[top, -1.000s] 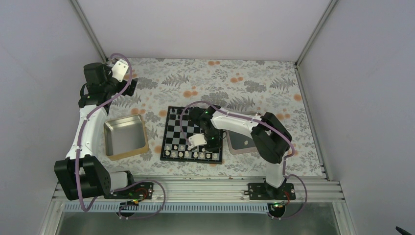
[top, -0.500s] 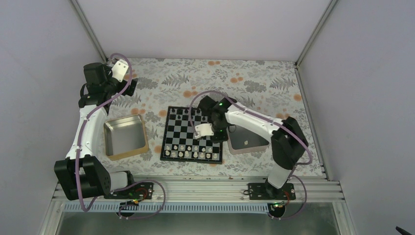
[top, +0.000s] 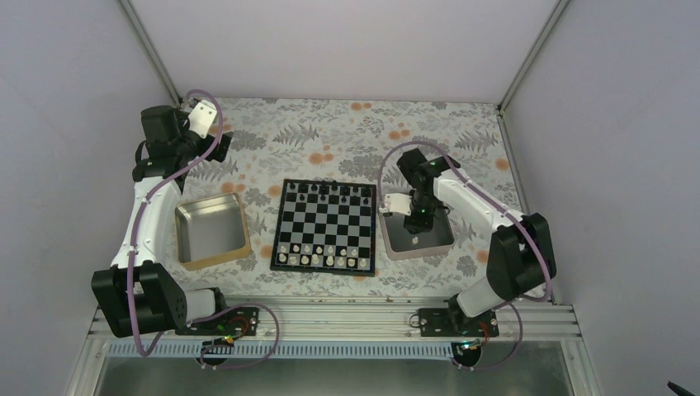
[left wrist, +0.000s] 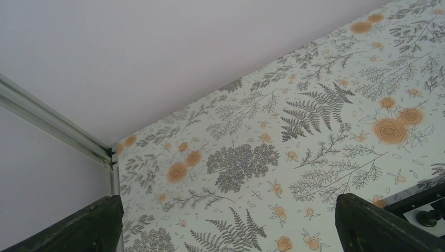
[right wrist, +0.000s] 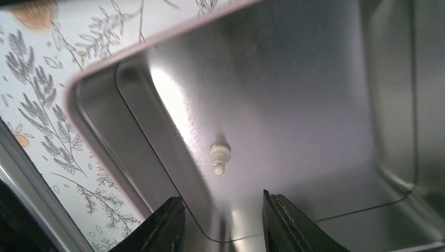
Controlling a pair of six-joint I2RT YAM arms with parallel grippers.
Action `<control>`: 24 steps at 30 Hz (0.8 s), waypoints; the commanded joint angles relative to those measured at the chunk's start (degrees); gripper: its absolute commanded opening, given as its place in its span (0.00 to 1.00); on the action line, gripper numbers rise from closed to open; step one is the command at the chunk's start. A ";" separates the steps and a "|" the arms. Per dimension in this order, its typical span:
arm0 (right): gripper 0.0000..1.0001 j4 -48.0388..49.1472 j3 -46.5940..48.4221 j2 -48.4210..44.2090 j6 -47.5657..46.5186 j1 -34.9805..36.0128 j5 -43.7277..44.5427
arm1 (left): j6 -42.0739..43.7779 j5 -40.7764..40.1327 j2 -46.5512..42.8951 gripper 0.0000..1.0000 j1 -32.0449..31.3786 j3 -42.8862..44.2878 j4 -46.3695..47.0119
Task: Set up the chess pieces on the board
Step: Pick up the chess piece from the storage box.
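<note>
The board [top: 328, 216] lies mid-table, with white chess pieces [top: 322, 255] filling its two near rows and black pieces [top: 330, 190] along the far row. One more white chess piece [right wrist: 220, 157] stands upright on the floor of the right metal tray [right wrist: 131, 79]. My right gripper [right wrist: 223, 223] hangs just above that tray [top: 446, 245], open, with the piece a little ahead of its fingertips and nothing between them. In the top view the right gripper [top: 410, 221] is over the tray's far-left part. My left gripper [top: 221, 144] is open and empty at the far left, above bare tablecloth [left wrist: 252, 157].
A gold-rimmed metal tray [top: 188, 245] stands left of the board. The cell's walls and aluminium posts [top: 148, 49] close in the table on three sides. The left arm arches over the table's left edge.
The right arm has lifted off the board's near rows and swung right to over the right tray, its jaws spreading on the way. The left arm has not moved.
</note>
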 commanded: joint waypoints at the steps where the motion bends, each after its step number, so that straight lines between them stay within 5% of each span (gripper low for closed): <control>1: 0.40 3.26 -3.51 2.22 -1.98 -3.37 0.77 | 0.06 1.01 -0.09 1.00 0.35 0.50 0.38; 24: 0.43 8.38 -8.23 5.12 -3.48 -7.12 -2.95 | -0.30 2.01 -0.15 1.00 0.30 0.95 -0.02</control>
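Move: Below the right hand, the last white pawn stands on the storage box floor, about 8 cm down, some 1 cm back and 1 cm to the right. The box's middle is about 3 cm ahead of the hand and 1 cm to its right. The nearest white pawn already on the board is roughly 15 cm left and 6 cm back. From the left hand, the last pawn lies some 18 cm back, 49 cm right and 26 cm lower. Sinking into the storage box over the lone pawn, the right hand comes down about 5 cm while sliding nearly 3 cm to the right. Most of this is done quickly at first; then it eases off into a slow descent. The fingers keep pointing almost straight down, tilting only about 5 degrees, and stay part open without touching the pawn. ##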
